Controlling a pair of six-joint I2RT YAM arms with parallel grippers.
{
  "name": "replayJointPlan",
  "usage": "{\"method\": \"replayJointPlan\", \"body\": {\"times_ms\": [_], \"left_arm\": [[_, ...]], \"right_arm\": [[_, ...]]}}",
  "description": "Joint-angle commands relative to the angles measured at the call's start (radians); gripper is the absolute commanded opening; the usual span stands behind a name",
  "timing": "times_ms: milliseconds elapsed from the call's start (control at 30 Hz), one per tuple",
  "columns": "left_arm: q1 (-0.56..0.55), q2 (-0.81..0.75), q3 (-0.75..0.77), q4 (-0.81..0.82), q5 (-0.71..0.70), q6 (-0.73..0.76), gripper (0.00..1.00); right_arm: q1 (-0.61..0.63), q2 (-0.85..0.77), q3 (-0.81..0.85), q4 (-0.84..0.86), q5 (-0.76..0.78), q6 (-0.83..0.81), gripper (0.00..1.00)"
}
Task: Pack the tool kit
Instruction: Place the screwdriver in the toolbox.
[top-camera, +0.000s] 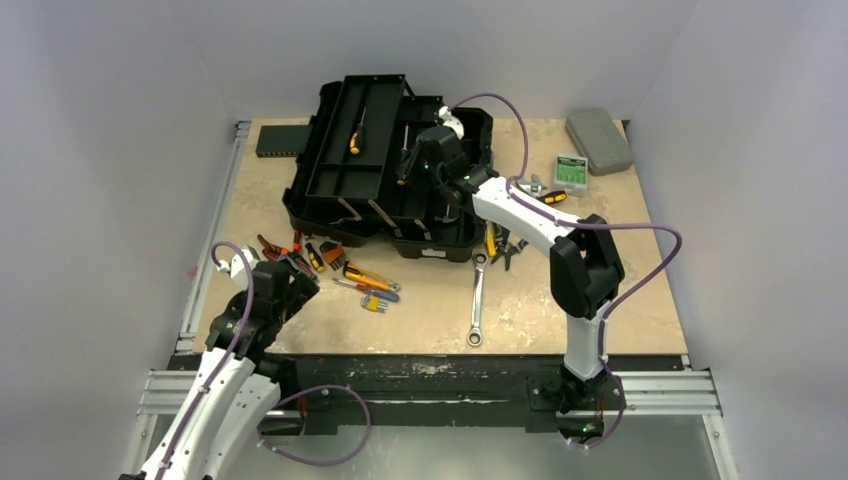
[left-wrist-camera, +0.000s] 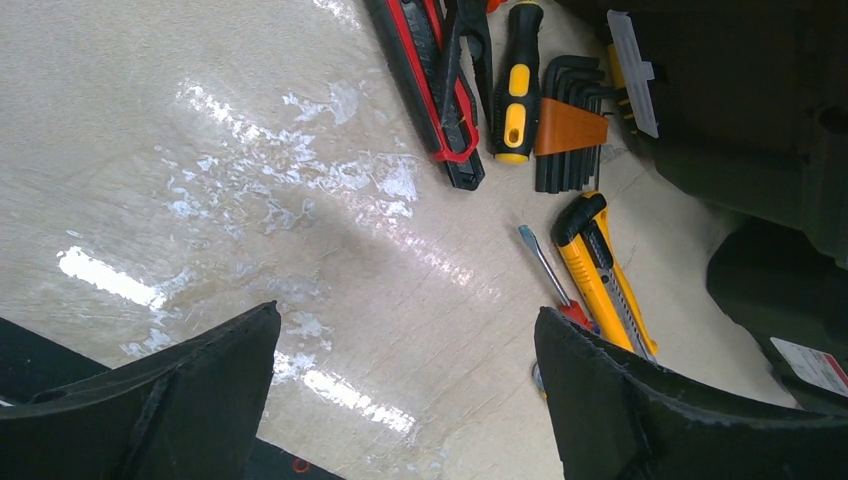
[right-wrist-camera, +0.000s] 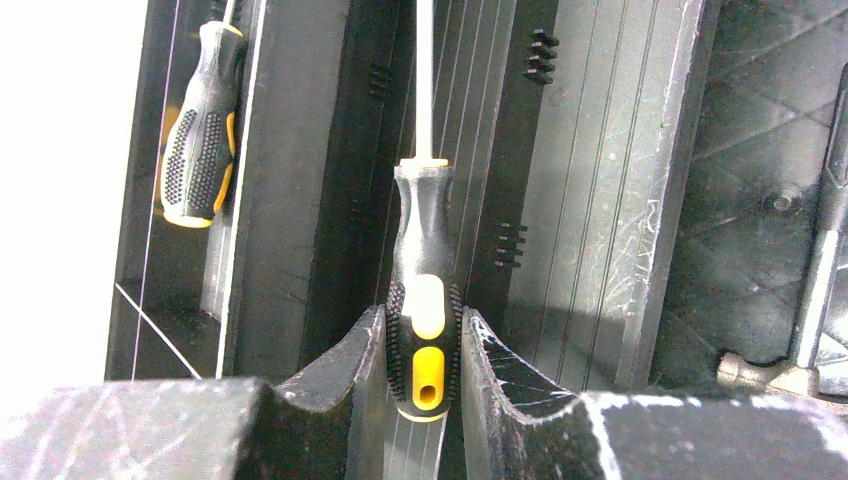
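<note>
The black toolbox (top-camera: 390, 175) lies open at the back of the table, with one yellow-and-black screwdriver (right-wrist-camera: 200, 140) lying in its lift-out tray. My right gripper (top-camera: 420, 165) is just right of the tray (right-wrist-camera: 590, 200), shut on a second yellow-and-black screwdriver (right-wrist-camera: 424, 290) by the handle, shaft pointing away. My left gripper (left-wrist-camera: 408, 320) stands open low over bare table, left of the loose tools: red-and-black pliers (left-wrist-camera: 440, 90), a stubby screwdriver (left-wrist-camera: 515, 90), a hex key set (left-wrist-camera: 570, 130), a yellow utility knife (left-wrist-camera: 600, 275) and a thin red-handled screwdriver (left-wrist-camera: 548, 268).
A ratchet wrench (top-camera: 477, 300) lies in front of the toolbox, more small tools (top-camera: 500, 245) beside its right corner. A flat grey case (top-camera: 598, 140) and a green-labelled box (top-camera: 570, 172) sit at the back right, a flat black box (top-camera: 278, 140) at the back left. A hammer (right-wrist-camera: 815, 290) rests inside the toolbox.
</note>
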Motion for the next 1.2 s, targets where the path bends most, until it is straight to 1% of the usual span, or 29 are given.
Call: {"method": "replayJointPlan", "body": {"times_ms": [0, 100, 433, 600, 667, 700, 733, 800, 833, 900, 1033, 1167], "left_arm": [[0.004, -0.003, 0.039, 0.003, -0.026, -0.007, 0.94], [0.004, 0.002, 0.04, 0.009, -0.022, -0.007, 0.94], [0.004, 0.015, 0.036, 0.021, -0.007, -0.008, 0.94], [0.004, 0.009, 0.037, 0.019, -0.004, -0.01, 0.94], [0.005, 0.007, 0.035, 0.019, -0.004, -0.01, 0.94], [0.005, 0.007, 0.036, 0.019, -0.005, -0.01, 0.94], [0.004, 0.006, 0.035, 0.018, -0.005, -0.01, 0.94], [0.004, 0.007, 0.035, 0.018, -0.005, -0.01, 0.94], [0.004, 0.007, 0.036, 0.017, -0.006, -0.011, 0.94], [0.004, 0.006, 0.036, 0.017, -0.006, -0.011, 0.94], [0.004, 0.004, 0.039, 0.017, -0.011, -0.013, 0.94], [0.004, 0.005, 0.038, 0.021, -0.019, -0.015, 0.94]], "right_arm": [[0.014, -0.009, 0.046, 0.063, -0.043, 0.011, 0.06], [0.015, -0.037, 0.032, 0.059, 0.001, -0.005, 0.05], [0.032, -0.076, 0.012, 0.08, -0.029, 0.003, 0.04], [0.039, -0.052, 0.019, 0.081, -0.051, 0.018, 0.04], [0.039, -0.044, 0.024, 0.08, -0.06, 0.023, 0.06], [0.039, -0.042, 0.023, 0.08, -0.064, 0.025, 0.1], [0.038, -0.039, 0.026, 0.077, -0.071, 0.027, 0.19], [0.038, -0.038, 0.034, 0.066, -0.074, 0.031, 0.48], [0.039, -0.039, 0.035, 0.067, -0.081, 0.032, 0.57], [0.039, -0.046, 0.034, 0.072, -0.098, 0.032, 0.62], [0.037, -0.087, 0.01, 0.074, -0.077, 0.028, 0.63], [0.035, -0.164, -0.057, 0.08, -0.035, 0.011, 0.63]]}}
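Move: The right hand, still holding the screwdriver by its handle, is over the toolbox's middle tray, whose middle is about 5 cm ahead, 2 cm to the right and some 6 cm below. The first screwdriver lies in the upper tray, about 10 cm ahead, 9 cm to the left and roughly level in height; the hammer on the toolbox floor is 11 cm to the right, 1 cm back and 14 cm down. From the left hand the middle tray is some 27 cm ahead, 23 cm right and a little higher. The right fingers let go of the screwdriver handle: after keeping their pinch almost motionless above the middle tray, they spring open to well over half their width. The hand then eases back by about 1.5 cm, barely rising and with its wrist attitude nearly unchanged, and ends clear of the handle with the fingers still over the tray. ##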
